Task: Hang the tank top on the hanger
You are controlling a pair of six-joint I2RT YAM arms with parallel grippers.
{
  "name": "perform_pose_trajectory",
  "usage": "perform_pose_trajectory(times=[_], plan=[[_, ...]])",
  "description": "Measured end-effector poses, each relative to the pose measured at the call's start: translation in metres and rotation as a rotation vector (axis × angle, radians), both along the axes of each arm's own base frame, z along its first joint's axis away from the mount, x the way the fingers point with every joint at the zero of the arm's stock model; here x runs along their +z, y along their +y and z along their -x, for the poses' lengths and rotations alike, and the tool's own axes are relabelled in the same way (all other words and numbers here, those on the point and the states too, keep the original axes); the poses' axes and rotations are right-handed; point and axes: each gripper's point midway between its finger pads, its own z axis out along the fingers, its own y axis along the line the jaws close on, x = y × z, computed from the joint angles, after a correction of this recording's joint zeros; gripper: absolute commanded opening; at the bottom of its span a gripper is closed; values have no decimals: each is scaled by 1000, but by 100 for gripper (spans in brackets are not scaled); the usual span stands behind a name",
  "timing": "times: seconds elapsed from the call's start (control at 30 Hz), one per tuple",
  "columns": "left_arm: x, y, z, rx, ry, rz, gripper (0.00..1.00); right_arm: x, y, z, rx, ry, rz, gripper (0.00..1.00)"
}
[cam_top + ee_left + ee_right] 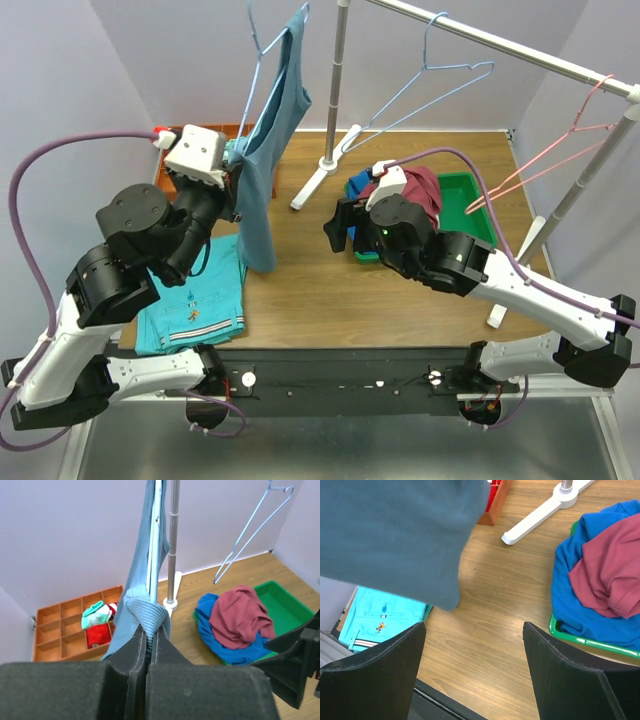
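The slate-blue tank top hangs in the air over the table's left half, draped along a light-blue wire hanger that stands tilted up. My left gripper is shut on a bunched fold of the tank top; the hanger's wire runs up inside the cloth. Whether the jaws also pinch the wire is hidden. My right gripper is open and empty over the bare wood, to the right of the tank top's lower hem. It also shows in its own wrist view.
A second light-blue hanger and a pink-red hanger hang on the rail, whose pole stands mid-table. A green bin holds a maroon shirt and a royal-blue garment. Teal shorts lie front left; an orange organiser stands back left.
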Motion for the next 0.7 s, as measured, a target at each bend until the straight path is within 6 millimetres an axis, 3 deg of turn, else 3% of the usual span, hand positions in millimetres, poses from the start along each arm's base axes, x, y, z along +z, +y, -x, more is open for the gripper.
perform_pose_trajectory(times=[0.07,0.17,0.3,0.47,0.7], plan=[[0,-6,-4,-4,-6,-39,0,-1,-1,1,0,-1,-3,86],[-12,-14,-10,-14,8,-103,0,-17,-7,5,2,15,16,86],[-32,-20,-15,-48,36,-159,0,-58,-11,13,27,69,64,87],[-46,-21,-25,-88,69,-180,0,-122,-20,29,62,166,144,87],[-59,-21,-46,-109,111,-190,0,-169,-33,43,55,252,181,87]])
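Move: The left hand, high above the table, already holds the blue hanger with the tank top on it. The free stretch of rail at its far-left end is about 37 cm ahead, 28 cm to the right and 14 cm higher. The empty hanger's hook sits some 8 cm right of that stretch and 6 cm nearer. The green crate lies about 28 cm ahead, 43 cm right and 47 cm below. From the right hand, that stretch is roughly 36 cm ahead, 7 cm right, 32 cm up. The left hand keeps its pinch on the hanger's corner and the tank top and sinks about 6 cm while easing some 4 to 5 cm forward and a little to the right, first sideways and down, then more and more forward, rolling about 10 degrees with its left side up and turning slightly clockwise so that the hook comes round towards the rail. Meanwhile the empty right hand, fingers still wide open, draws down some 17 cm and slightly back and right, its fingers tipping more towards the table, clear of the hanging cloth. ##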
